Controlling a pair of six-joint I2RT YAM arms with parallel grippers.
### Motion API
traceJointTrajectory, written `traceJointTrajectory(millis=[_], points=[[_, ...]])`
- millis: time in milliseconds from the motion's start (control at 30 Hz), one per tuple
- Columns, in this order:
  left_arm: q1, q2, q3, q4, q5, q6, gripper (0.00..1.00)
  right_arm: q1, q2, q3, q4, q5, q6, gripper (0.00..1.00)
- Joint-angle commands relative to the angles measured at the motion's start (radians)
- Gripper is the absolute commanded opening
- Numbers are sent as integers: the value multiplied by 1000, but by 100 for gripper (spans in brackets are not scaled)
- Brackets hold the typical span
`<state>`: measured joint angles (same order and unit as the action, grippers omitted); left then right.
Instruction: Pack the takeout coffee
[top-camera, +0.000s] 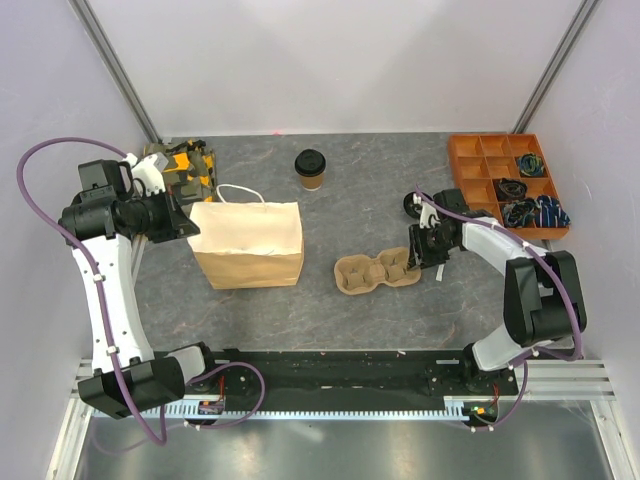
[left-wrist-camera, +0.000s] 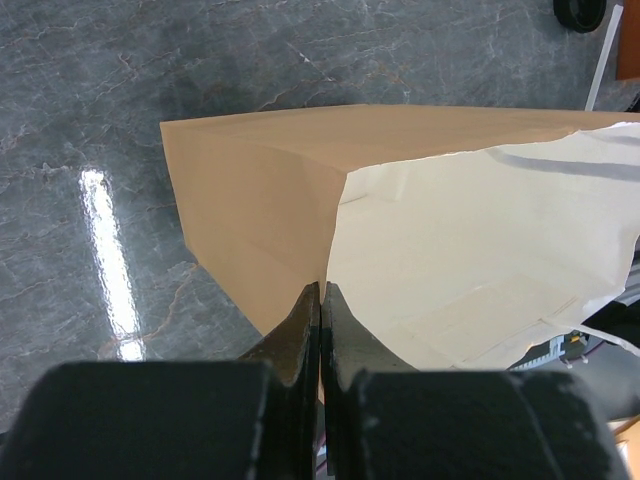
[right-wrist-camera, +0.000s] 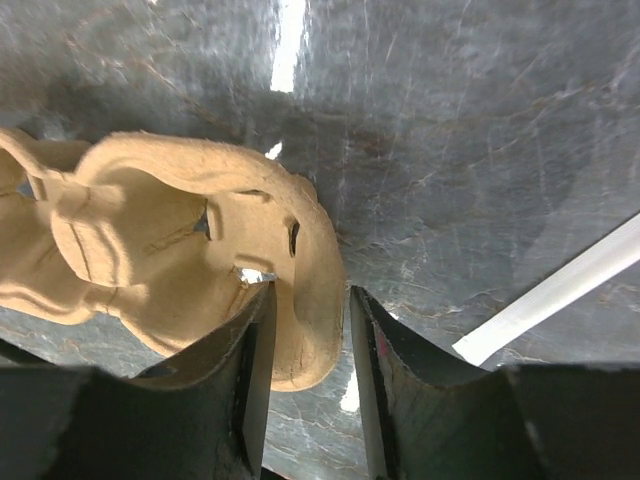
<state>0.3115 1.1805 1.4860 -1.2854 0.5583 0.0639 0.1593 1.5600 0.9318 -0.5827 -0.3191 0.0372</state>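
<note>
The takeout coffee cup (top-camera: 311, 170), tan with a black lid, stands upright at the back middle of the table, apart from both grippers. The brown paper bag (top-camera: 248, 243) with white handles stands upright left of centre. My left gripper (top-camera: 190, 225) is shut on the bag's mouth edge (left-wrist-camera: 330, 240), which shows the pale inside (left-wrist-camera: 480, 260). The moulded-pulp carrier (top-camera: 375, 272) lies right of centre. My right gripper (top-camera: 425, 262) is open, its jaws standing either side of the carrier's right rim (right-wrist-camera: 315, 260), one finger inside the cup well, not closed on it.
An orange compartment tray (top-camera: 505, 185) with dark small parts sits at the back right. A small black round object (top-camera: 412, 205) lies behind the right gripper. A yellow and black object (top-camera: 185, 165) sits at the back left. Walls close in on three sides.
</note>
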Motion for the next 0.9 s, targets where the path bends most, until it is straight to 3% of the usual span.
traceJointTrajectory(millis=[0, 100, 200, 233, 733, 867], points=[[-8, -19, 5, 4, 38, -24, 2, -1, 6, -4, 18, -28, 6, 40], [-6, -21, -3, 11, 40, -26, 2, -4, -5, -1, 20, -25, 15, 33], [-5, -22, -12, 20, 35, -38, 2, -6, -21, 9, 12, -26, 30, 14], [-6, -27, -13, 23, 34, -41, 2, -7, -40, 19, 9, -32, 42, 0], [-26, -93, -50, 84, -11, -84, 2, -9, -380, 327, -66, -153, 179, 0], [-106, -122, -65, 138, -130, -140, 2, -9, -443, 401, -75, -181, 199, 0]])
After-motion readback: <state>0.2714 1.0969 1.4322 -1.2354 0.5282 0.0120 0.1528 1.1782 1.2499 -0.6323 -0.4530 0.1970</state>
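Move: Around the right hand's open fingers sits the near rim of the carrier's right end; the carrier's middle is about 9 cm to the left, level fore and aft, 2 cm lower. The white stick lies some 8 cm right and 5 cm ahead, the black lid about 16 cm straight ahead, the coffee cup 21 cm ahead and 25 cm left, the paper bag some 38 cm left and 1 cm ahead. From the left hand, still pinching the bag's top, the carrier is about 38 cm right, 3 cm ahead and 25 cm down. Closing on the carrier's right end, the right hand first stays almost in place until its fingers pinch the rim, then lifts fast, some 24 cm up with only a little drift forward and left. On the way up the wrist tilts about 35 degrees, so the fingers swing from mostly down to more forward and left, keeping their grip. ##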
